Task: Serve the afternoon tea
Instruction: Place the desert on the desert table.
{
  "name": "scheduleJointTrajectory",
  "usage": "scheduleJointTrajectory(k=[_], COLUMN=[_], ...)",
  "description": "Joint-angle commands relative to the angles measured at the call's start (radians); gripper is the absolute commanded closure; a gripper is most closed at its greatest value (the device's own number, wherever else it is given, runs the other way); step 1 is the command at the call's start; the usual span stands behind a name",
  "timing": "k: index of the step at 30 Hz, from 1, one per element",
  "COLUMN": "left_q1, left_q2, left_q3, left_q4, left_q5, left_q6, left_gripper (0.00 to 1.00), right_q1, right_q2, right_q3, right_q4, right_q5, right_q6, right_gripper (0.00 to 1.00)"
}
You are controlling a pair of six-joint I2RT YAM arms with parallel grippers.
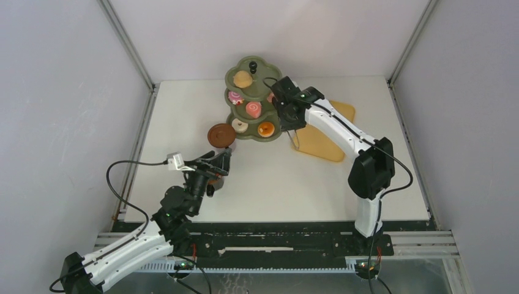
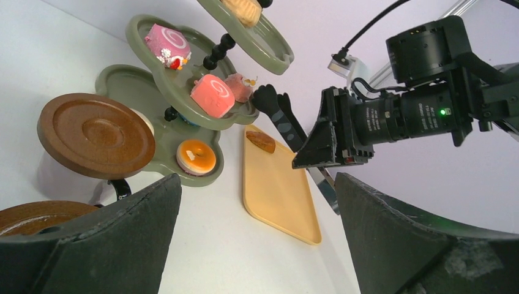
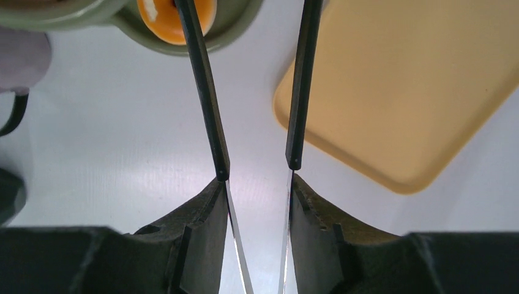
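Observation:
The olive-green stand (image 1: pixel 229 78) with its black knob (image 1: pixel 252 64) is at the table's back middle. It carries a brown bun (image 1: pixel 243 78), pink swirl cakes (image 1: pixel 235 97) and donuts (image 1: pixel 265 128). My right gripper (image 1: pixel 291 119) is beside the stand's right side, shut on the black tongs (image 3: pixel 205 92). The tongs' tips (image 2: pixel 275 107) reach the middle tier by a pink cake (image 2: pixel 238 87). A brown saucer (image 1: pixel 220 135) is at the stand's front left. My left gripper (image 1: pixel 219 162) is open and empty just in front of it.
The flat orange-yellow tray (image 1: pixel 327 138) lies right of the stand with one brown bun (image 2: pixel 261 141) on its far end. A second brown round piece (image 2: pixel 30 217) shows under my left finger. Grey walls close in the table on three sides.

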State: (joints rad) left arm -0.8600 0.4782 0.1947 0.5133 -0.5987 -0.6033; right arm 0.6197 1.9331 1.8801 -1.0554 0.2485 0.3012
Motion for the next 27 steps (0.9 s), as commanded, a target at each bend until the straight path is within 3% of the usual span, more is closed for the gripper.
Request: scheduleJointTrajectory(k=[1,9,16,22,27], left_q1=[-0.004,-0.004,-0.004,-0.004,-0.004], left_q2=[-0.004,-0.003,0.038,0.083,0.136], left_q3=[0.071,0.09,0.105,0.122,0.129], left_q4=[0.013,-0.019,-0.026,-0.017,0.025], left_q5=[0.004,0.019,0.06,0.084,0.095], left_q6=[0.002,0.011,0.003,-0.001,0.0], left_gripper=[0.0,0.0,0.0,0.0,0.0], right_q1=[0.013,-0.014,-0.149,-0.269,-0.335], right_q2=[-0.128,-0.299,-0.329,-0.216,-0.024], right_q3=[-0.082,-0.327,-0.45,-0.398,-0.203], right_q4=[0.072,0.147,0.216,0.258,0.244], right_q5=[0.02,0.023,-0.032,-0.076,-0.084], right_q6=[0.023,0.056,0.045,0.008,-0.021], right_gripper=[0.54,0.55,0.57,0.58,0.59])
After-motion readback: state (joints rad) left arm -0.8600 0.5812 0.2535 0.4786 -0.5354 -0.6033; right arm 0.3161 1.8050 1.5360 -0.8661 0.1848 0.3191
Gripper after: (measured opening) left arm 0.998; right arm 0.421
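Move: The croissant left on the tray lies roughly 15 cm ahead of the right hand, 11 cm to its right and 14 cm below; the tray's middle is 12 cm right and 4 cm ahead. The orange donut on the stand's lowest tier is about 10 cm left, 5 cm ahead, 13 cm below. From the left hand the croissant is some 28 cm ahead, 35 cm right and 22 cm lower. Tongs held, the right hand draws back, swings 12 cm right and sinks 5, then forward over the tray. ##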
